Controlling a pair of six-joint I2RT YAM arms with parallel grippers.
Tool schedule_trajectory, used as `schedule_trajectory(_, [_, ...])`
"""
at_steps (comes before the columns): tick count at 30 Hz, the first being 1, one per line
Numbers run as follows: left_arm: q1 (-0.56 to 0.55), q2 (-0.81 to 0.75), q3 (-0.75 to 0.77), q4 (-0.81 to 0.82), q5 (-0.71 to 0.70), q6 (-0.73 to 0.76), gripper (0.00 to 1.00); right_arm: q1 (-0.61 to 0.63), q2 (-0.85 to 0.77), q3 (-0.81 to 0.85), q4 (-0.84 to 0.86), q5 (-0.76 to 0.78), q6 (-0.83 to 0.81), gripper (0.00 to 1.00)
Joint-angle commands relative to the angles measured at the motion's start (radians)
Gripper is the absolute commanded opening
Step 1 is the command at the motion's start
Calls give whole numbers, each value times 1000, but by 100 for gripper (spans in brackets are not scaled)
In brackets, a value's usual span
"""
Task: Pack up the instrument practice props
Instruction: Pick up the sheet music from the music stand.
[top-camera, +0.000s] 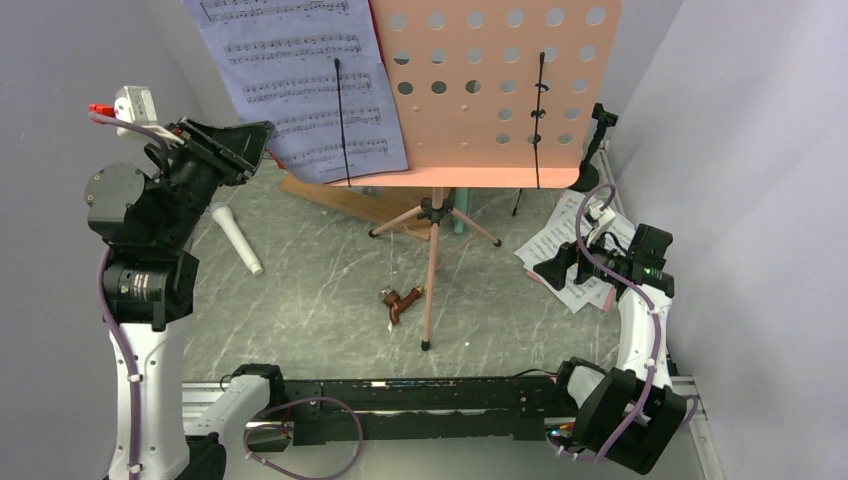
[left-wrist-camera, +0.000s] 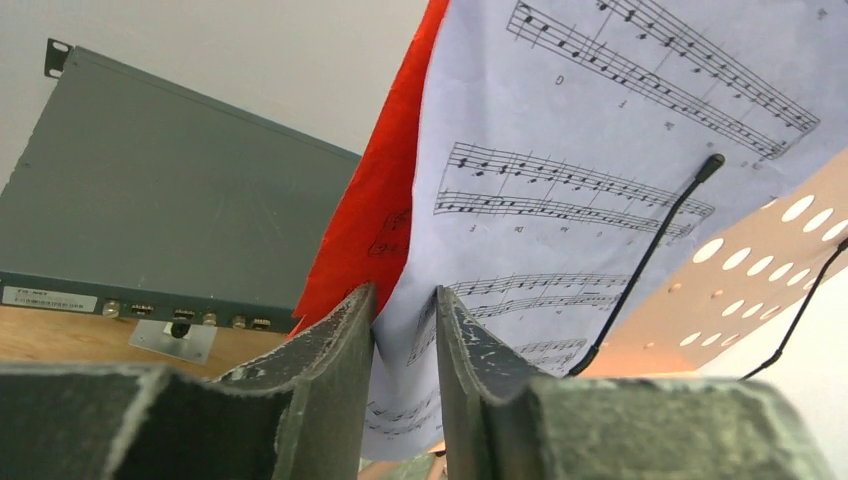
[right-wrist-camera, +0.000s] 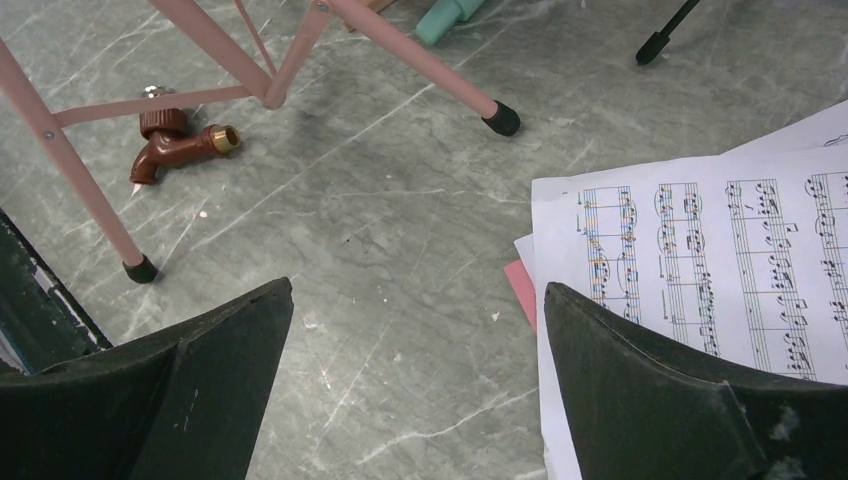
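Note:
The pink perforated music desk (top-camera: 500, 90) stands on its pink tripod legs (top-camera: 433, 260) at the table's middle back. White sheet-music pages (top-camera: 300, 90) rest on its left half, with a red page (left-wrist-camera: 375, 200) behind them. My left gripper (top-camera: 262, 135) is raised at the pages' left edge. In the left wrist view the gripper (left-wrist-camera: 405, 300) has the white page (left-wrist-camera: 560, 150) buckled between its narrowed jaws. My right gripper (right-wrist-camera: 418, 290) hangs wide open over bare table, beside loose white pages (right-wrist-camera: 700, 260). A white microphone (top-camera: 237, 238) lies at the left.
A mint microphone (right-wrist-camera: 445, 15) lies behind the tripod. A black mic mount (top-camera: 600, 130) stands at the back right. A brown tap-shaped piece (top-camera: 400, 300) lies by the front leg. The dark grey box (left-wrist-camera: 170, 200) sits behind the stand on a wooden board (top-camera: 340, 200).

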Motion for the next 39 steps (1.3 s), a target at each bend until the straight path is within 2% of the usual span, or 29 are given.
schedule_trajectory(1, [-2, -19, -9, 16, 78, 3, 33, 3, 1, 40, -5, -28, -25, 100])
schedule_trajectory(5, [-3, -17, -32, 71, 132, 7, 39, 3, 0, 40, -7, -28, -25, 100])
schedule_trajectory(8, [-2, -9, -39, 107, 164, 13, 35, 3, -2, 40, -7, -28, -27, 100])
schedule_trajectory(11, [-2, -16, -38, 102, 134, 54, 4, 4, -2, 42, -7, -28, -26, 100])
schedule_trajectory(12, [-3, -24, -35, 91, 106, 82, 0, 3, -2, 42, -7, -28, -26, 100])
schedule_trajectory(17, [-2, -114, -53, 65, -123, 174, 0, 3, 1, 41, -7, -29, -26, 100])
schedule_trajectory(20, [-2, -171, -75, 95, -211, 204, 0, 4, 2, 40, -6, -29, -25, 100])
schedule_trajectory(30, [-3, -279, -100, 123, -291, 263, 0, 4, 10, 38, -4, -26, -23, 100])
schedule_trajectory(34, [-6, -323, -112, 126, -366, 280, 0, 3, 12, 37, -4, -25, -25, 100])
schedule_trajectory(39, [-17, -332, -91, 107, -318, 268, 0, 3, 13, 37, -6, -24, -28, 100])
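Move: The left edge of the white sheet music already sits curled between my left hand's half-open fingers; its middle is about 7 cm to the right, 5 cm ahead and 5 cm higher. The red sheet lies right behind it, roughly 6 cm ahead, 5 cm right and 5 cm up. The left black clip arm crosses the white sheet 9 cm right and 4 cm ahead, about level. From my right hand the white sheet is some 42 cm left, 6 cm ahead and 42 cm up. Holding nearly in place, I shut my left fingers and pinch the white sheet by its left edge. Then I draw the sheet away from the stand and its clip, back about 10 cm, left 6 or 7 cm and a little up, while the hand swings some 20 degrees counter-clockwise, its fingertips tilting up about as much. ##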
